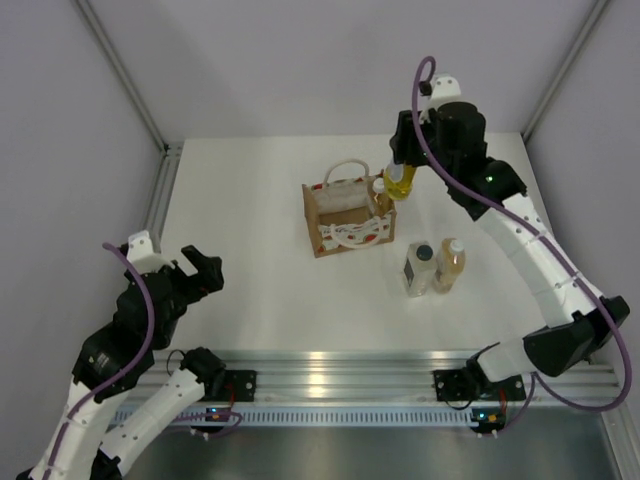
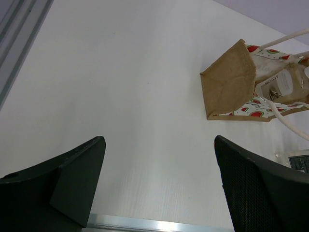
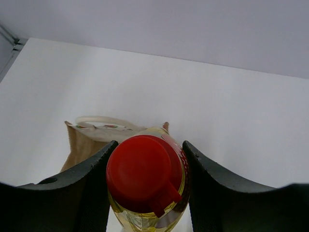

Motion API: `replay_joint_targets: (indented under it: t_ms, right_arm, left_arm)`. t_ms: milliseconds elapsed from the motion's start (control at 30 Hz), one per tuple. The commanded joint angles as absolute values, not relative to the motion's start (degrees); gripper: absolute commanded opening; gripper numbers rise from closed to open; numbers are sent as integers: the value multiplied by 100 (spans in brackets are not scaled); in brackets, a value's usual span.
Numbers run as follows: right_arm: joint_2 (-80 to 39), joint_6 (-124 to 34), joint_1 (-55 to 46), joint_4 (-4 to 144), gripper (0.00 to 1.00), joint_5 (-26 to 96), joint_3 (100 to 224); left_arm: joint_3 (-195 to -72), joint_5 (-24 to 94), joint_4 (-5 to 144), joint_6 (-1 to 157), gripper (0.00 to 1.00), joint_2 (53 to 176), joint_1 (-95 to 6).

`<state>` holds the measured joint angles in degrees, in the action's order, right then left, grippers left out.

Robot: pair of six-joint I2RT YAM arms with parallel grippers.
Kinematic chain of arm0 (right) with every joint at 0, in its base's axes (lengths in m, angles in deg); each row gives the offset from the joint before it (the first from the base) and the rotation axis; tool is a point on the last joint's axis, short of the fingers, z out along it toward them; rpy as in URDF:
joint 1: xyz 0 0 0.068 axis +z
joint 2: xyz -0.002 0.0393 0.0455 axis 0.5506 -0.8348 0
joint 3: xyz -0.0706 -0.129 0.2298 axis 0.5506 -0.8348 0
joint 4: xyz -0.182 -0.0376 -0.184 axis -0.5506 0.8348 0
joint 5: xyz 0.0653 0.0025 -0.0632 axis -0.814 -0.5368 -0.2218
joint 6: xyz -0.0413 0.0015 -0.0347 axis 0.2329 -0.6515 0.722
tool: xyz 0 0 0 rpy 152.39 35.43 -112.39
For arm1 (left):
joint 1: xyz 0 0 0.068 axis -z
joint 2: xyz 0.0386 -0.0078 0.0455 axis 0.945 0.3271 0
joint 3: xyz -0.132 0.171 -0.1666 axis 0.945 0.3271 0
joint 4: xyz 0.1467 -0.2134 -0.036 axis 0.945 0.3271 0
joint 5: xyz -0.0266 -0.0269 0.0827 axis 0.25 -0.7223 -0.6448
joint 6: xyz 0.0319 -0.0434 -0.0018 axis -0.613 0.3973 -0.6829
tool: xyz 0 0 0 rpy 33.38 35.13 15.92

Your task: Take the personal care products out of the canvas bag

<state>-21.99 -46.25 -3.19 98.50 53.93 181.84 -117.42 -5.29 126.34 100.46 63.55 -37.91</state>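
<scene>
The tan canvas bag [image 1: 346,214] [image 2: 231,81] [image 3: 79,142] stands mid-table with white looped handles; one amber bottle [image 2: 285,87] lies inside it. My right gripper [image 1: 400,172] [image 3: 147,159] is shut on the yellow bottle with the red cap [image 1: 400,184] [image 3: 145,179], holding it in the air just above the bag's right end. A clear squarish bottle with a dark cap [image 1: 419,269] and an amber bottle with a white cap [image 1: 450,265] stand on the table right of the bag. My left gripper [image 1: 188,270] [image 2: 159,179] hangs open near the front left, nothing between its fingers.
A metal rail [image 1: 330,365] runs along the table's near edge, with both arm bases on it. Grey walls and frame posts [image 1: 125,75] close in the back and sides.
</scene>
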Motion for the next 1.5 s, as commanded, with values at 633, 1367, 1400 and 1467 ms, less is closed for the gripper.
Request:
replay_joint_targets:
  t_ms: [633,1367,1400,1467]
  right_arm:
    - [-900,-4226,-3288,5959,0,4127,14577]
    - [-3186,-3524,-3182,4749,4,2570,14663]
    - [-3213,-3479,-3174,4899,11,2501,14794]
    - [-3265,-3461,-3165,5163,18,2605,14918]
  left_arm:
    - [-11707,-582,12517,10052,98,6189,-3786]
    - [-11681,-547,12464,10008,98,6180,-3777]
    - [-11681,-547,12464,10008,98,6180,-3786]
    - [-11681,-538,12464,10008,98,6180,-3786]
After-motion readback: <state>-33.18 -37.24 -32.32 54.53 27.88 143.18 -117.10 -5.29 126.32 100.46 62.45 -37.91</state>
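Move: The red-capped bottle is already in the right fingers, bound for a free table spot about 9 cm ahead, 14 cm right and some 38 cm below that hand. The white-capped bottle stands roughly 9 cm back and 12 cm right, the black-capped bottle 10 cm back and 6 cm right, both about 28 cm down. The canvas bag lies 4 cm ahead, 11 cm left, 30 cm down. From the left hand the spot is some 31 cm ahead, 47 cm right, 28 cm below. The red-capped bottle, kept pinched in the right gripper, is swung about 20 cm right, away from the canvas bag, while starting down and turning clockwise a good 20 degrees. It is then lowered, some 23 cm in all, easing forward and back left as the wrist turns back, and finally creeps forward almost level, beyond the two bottles already out. ##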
